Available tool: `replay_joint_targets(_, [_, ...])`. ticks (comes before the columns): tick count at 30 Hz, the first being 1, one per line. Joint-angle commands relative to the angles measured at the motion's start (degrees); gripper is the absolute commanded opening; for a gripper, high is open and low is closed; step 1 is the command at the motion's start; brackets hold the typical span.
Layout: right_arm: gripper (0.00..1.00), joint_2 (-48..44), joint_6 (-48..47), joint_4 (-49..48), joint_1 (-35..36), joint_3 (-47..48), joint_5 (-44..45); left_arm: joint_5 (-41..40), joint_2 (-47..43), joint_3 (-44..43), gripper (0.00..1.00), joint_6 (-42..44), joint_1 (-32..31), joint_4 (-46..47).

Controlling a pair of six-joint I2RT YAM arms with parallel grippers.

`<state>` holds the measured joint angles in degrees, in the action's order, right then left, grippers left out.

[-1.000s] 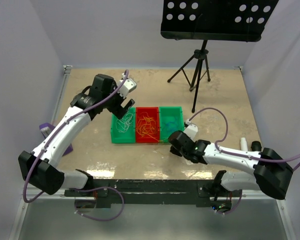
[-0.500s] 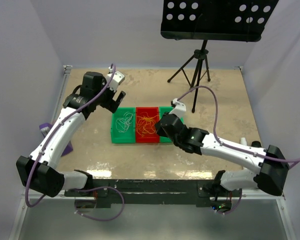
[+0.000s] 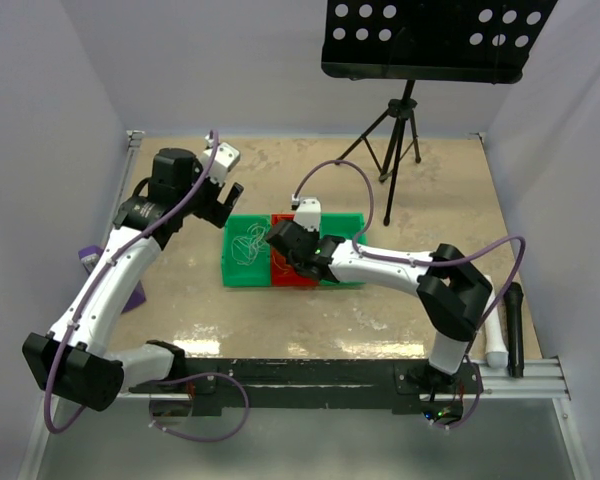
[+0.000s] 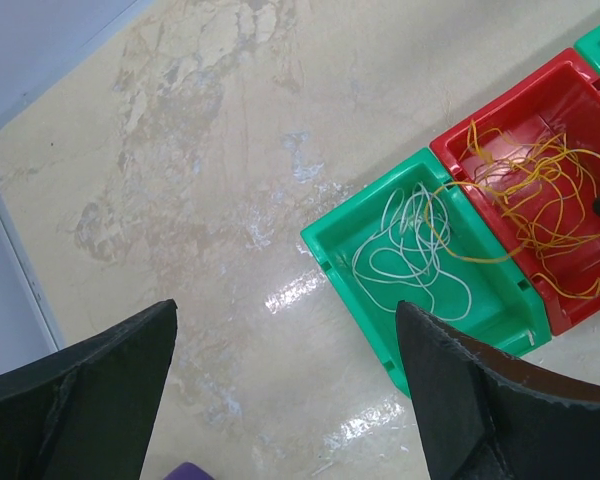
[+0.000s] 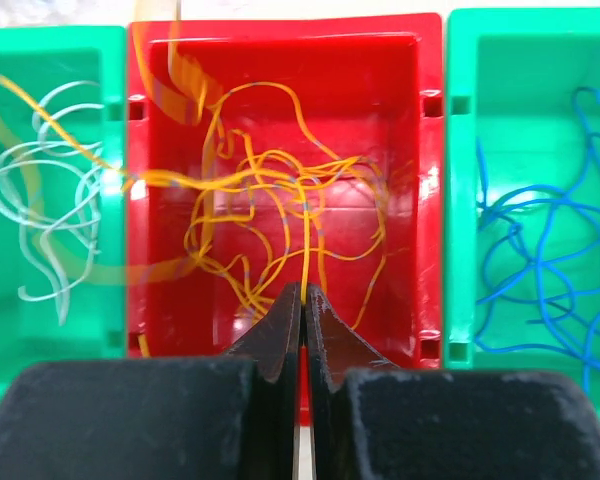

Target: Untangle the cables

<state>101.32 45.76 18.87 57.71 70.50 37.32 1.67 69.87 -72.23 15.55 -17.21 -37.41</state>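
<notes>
Three bins stand side by side. The left green bin [image 3: 232,272] holds whitish cables [image 4: 410,252]. The red bin [image 5: 280,25] holds tangled orange cables [image 5: 270,180], and one orange loop [image 4: 465,255] spills into the left green bin. Blue cables [image 5: 540,250] lie in the right green bin [image 5: 460,200]. My right gripper [image 5: 304,290] hangs low over the red bin's near side, shut, with a single orange strand [image 5: 306,240] pinched at its tips. My left gripper [image 4: 285,310] hovers open over bare table to the left of the bins, holding nothing.
A black music stand on a tripod [image 3: 400,130] rises at the back right. A purple object [image 3: 90,258] lies at the table's left edge. A white and a black pen-like item [image 3: 500,335] rest at the near right. Walls close in both sides.
My right arm swung left from in front of the right green bin to over the red bin, and its jaws closed. My left arm drew back to the left, away from the bins, still open.
</notes>
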Motion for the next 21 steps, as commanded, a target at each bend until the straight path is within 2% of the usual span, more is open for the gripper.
replay_joint_targets(1, [0.0, 0.28, -1.11, 3.01, -0.67, 3.77, 5.75, -0.44, -1.4, 0.77, 0.95, -0.61, 0.34, 1.2])
replay_joint_targets(11, [0.01, 4.76, 0.91, 0.55, -2.08, 1.66, 3.55, -0.44, -1.58, 0.68, 0.95, -0.7, 0.34, 0.94])
replay_joint_targets(13, [0.11, 6.08, 1.09, 0.73, -2.52, 1.83, 2.41, -0.35, -1.57, 0.6, 0.96, -0.7, 0.34, 1.11])
replay_joint_targets(18, [0.23, 4.34, 1.26, 0.29, -2.69, 2.98, 0.03, -0.61, -1.49, 0.68, 0.96, -0.87, 0.34, 1.2])
replay_joint_targets(21, [0.34, 2.13, 1.18, 1.86, -2.95, 4.38, 0.03, -0.88, -1.4, 0.95, 0.96, -0.78, 0.34, 1.28])
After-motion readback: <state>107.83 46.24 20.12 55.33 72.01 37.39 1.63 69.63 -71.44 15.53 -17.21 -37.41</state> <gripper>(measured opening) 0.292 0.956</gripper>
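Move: The yellow cable pile in the red box lies roughly 8 cm below the right hand, some 2 cm ahead and 1 cm left; this hand's shut fingers already hold one of its strands. Level with the pile are the white cable in the left green box, about 12 cm left of the hand and 2 cm ahead, and the blue cable about 11 cm right, 2 cm ahead. From the left hand, the pile is roughly 15 cm right, 6 cm back and 22 cm down. The yellow strand pinched in the right fingers is taken down into the red box: the hand first eases forward and right by about 1.5 cm, then sinks some 4 cm towards the pile. Late in the descent the shut fingers part to roughly a quarter open, loosening their pinch, with the strand still beside the right-hand fingertip. ##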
